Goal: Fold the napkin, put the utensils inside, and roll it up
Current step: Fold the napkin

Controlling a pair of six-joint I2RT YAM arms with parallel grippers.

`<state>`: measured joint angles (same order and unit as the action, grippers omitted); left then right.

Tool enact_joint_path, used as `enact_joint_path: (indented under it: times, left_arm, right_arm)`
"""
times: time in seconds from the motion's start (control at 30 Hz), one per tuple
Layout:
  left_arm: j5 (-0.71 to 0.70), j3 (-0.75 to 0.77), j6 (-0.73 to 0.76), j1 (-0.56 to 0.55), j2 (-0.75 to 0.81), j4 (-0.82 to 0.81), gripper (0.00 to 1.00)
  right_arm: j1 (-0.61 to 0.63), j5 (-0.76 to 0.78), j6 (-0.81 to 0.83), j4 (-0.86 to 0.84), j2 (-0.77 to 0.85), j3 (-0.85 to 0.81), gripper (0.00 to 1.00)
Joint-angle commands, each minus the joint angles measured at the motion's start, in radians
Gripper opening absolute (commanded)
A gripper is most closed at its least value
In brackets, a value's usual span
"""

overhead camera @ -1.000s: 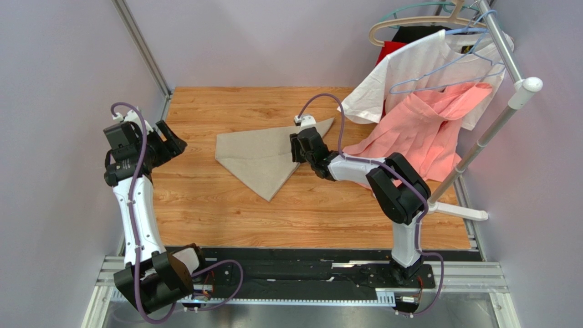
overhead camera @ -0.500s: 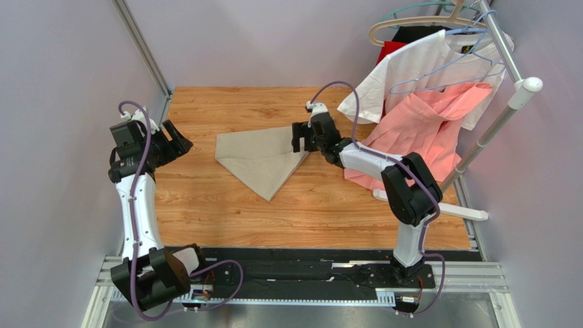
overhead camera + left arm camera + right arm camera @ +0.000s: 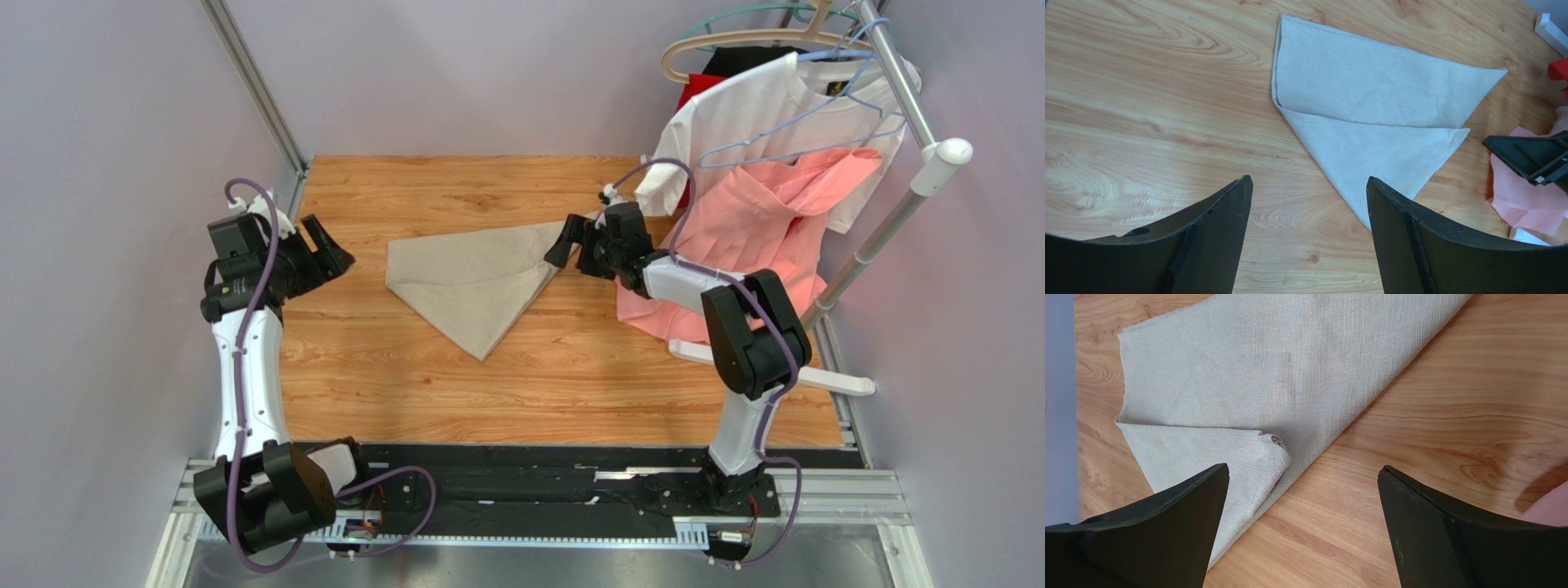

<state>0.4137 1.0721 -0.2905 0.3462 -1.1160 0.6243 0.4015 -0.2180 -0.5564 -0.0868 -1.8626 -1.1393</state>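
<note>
The beige napkin [image 3: 472, 279] lies flat on the wooden table, folded into a triangle whose two layers sit slightly offset. It also fills the middle of the left wrist view [image 3: 1364, 101] and the upper left of the right wrist view [image 3: 1278, 367], where one small corner is curled over. My right gripper [image 3: 562, 243] hovers open just off the napkin's right tip, and nothing is between its jaws [image 3: 1303, 468]. My left gripper [image 3: 331, 254] is open over bare wood to the left of the cloth [image 3: 1308, 180]. The utensils are out of view.
A clothes rack [image 3: 902, 202] stands at the right edge, holding a white T-shirt [image 3: 748, 116] and a salmon-pink garment [image 3: 767, 233] that drapes onto the table beside my right arm. The rack's white foot [image 3: 810, 374] lies on the table. A metal post [image 3: 252, 86] rises at the back left.
My right gripper opened, let go of the napkin's right corner and drew back to the right. The left gripper edged slightly toward the cloth.
</note>
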Motion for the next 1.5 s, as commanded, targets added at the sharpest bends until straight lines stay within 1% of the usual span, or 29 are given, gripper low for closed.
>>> enact_joint_path:
  times: [0.0,0.07,0.17,0.23,0.4,0.47,0.6,0.77,0.9,1.17,1.27,1.3,1.47]
  left_arm:
    - [0.013,0.0,-0.01,-0.007,0.002,-0.02,0.77]
    - [0.016,0.0,-0.01,-0.007,0.005,-0.018,0.77]
    - [0.019,-0.001,-0.01,-0.007,0.007,-0.02,0.77]
    - [0.023,-0.001,-0.012,-0.009,0.007,-0.021,0.77]
    - [0.027,-0.001,-0.01,-0.007,0.008,-0.023,0.77]
    - [0.025,-0.001,-0.01,-0.009,0.012,-0.021,0.77]
    - [0.034,0.0,-0.012,-0.007,0.01,-0.023,0.77]
    - [0.039,0.0,-0.015,-0.009,0.012,-0.024,0.77]
    - [0.04,0.002,-0.015,-0.007,0.012,-0.026,0.77]
    - [0.046,0.0,-0.013,-0.009,0.012,-0.026,0.77]
    - [0.046,0.0,-0.013,-0.009,0.012,-0.026,0.77]
    - [0.046,0.0,-0.013,-0.009,0.012,-0.026,0.77]
    - [0.046,0.0,-0.013,-0.007,0.012,-0.026,0.77]
  right_arm:
    - [-0.003,-0.072,-0.117,-0.099,-0.046,0.009,0.96]
    - [-0.004,-0.069,-0.169,-0.116,-0.075,0.021,0.96]
    - [-0.004,-0.035,-0.247,-0.191,-0.09,0.059,0.94]
    - [-0.004,-0.02,-0.283,-0.24,-0.104,0.067,0.89]
    - [-0.006,0.02,-0.349,-0.292,-0.142,0.073,0.82]
    - [-0.004,0.022,-0.353,-0.289,-0.155,0.066,0.79]
    - [-0.001,0.025,-0.356,-0.272,-0.17,0.062,0.69]
    - [0.007,0.031,-0.347,-0.263,-0.179,0.073,0.61]
    - [0.011,0.039,-0.347,-0.261,-0.194,0.072,0.52]
    - [0.016,0.046,-0.339,-0.242,-0.224,0.033,0.45]
    - [0.019,0.052,-0.336,-0.225,-0.234,0.015,0.4]
    - [0.019,0.051,-0.338,-0.222,-0.237,0.013,0.36]
    - [0.022,0.046,-0.341,-0.22,-0.241,0.021,0.27]
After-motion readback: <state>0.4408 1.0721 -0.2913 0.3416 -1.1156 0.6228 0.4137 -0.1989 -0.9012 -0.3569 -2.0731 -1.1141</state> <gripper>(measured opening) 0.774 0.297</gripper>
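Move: The right hand, empty and wide open, is just off the napkin's folded-over corner, which rests on the slanted edge about 2 cm ahead, 3 cm to its left and 6 cm below. At the same level as that corner, the napkin's far right tip lies some 11 cm ahead and 5 cm right of this hand, and its near point about 13 cm back and 13 cm left. From the left hand the folded corner is roughly 11 cm ahead, 31 cm right and 21 cm below. Down and slightly left, the right hand drops quickly at first, then eases lower and a little forward onto the napkin's folded-over corner, sinking between 5 and 6 cm in all with about 2 cm each forward and left. The wrist tips further down, rolls its left side up and turns some 10 degrees clockwise, while the fingers close from wide open to under a third and pinch the corner together with the slanted edge beneath. ##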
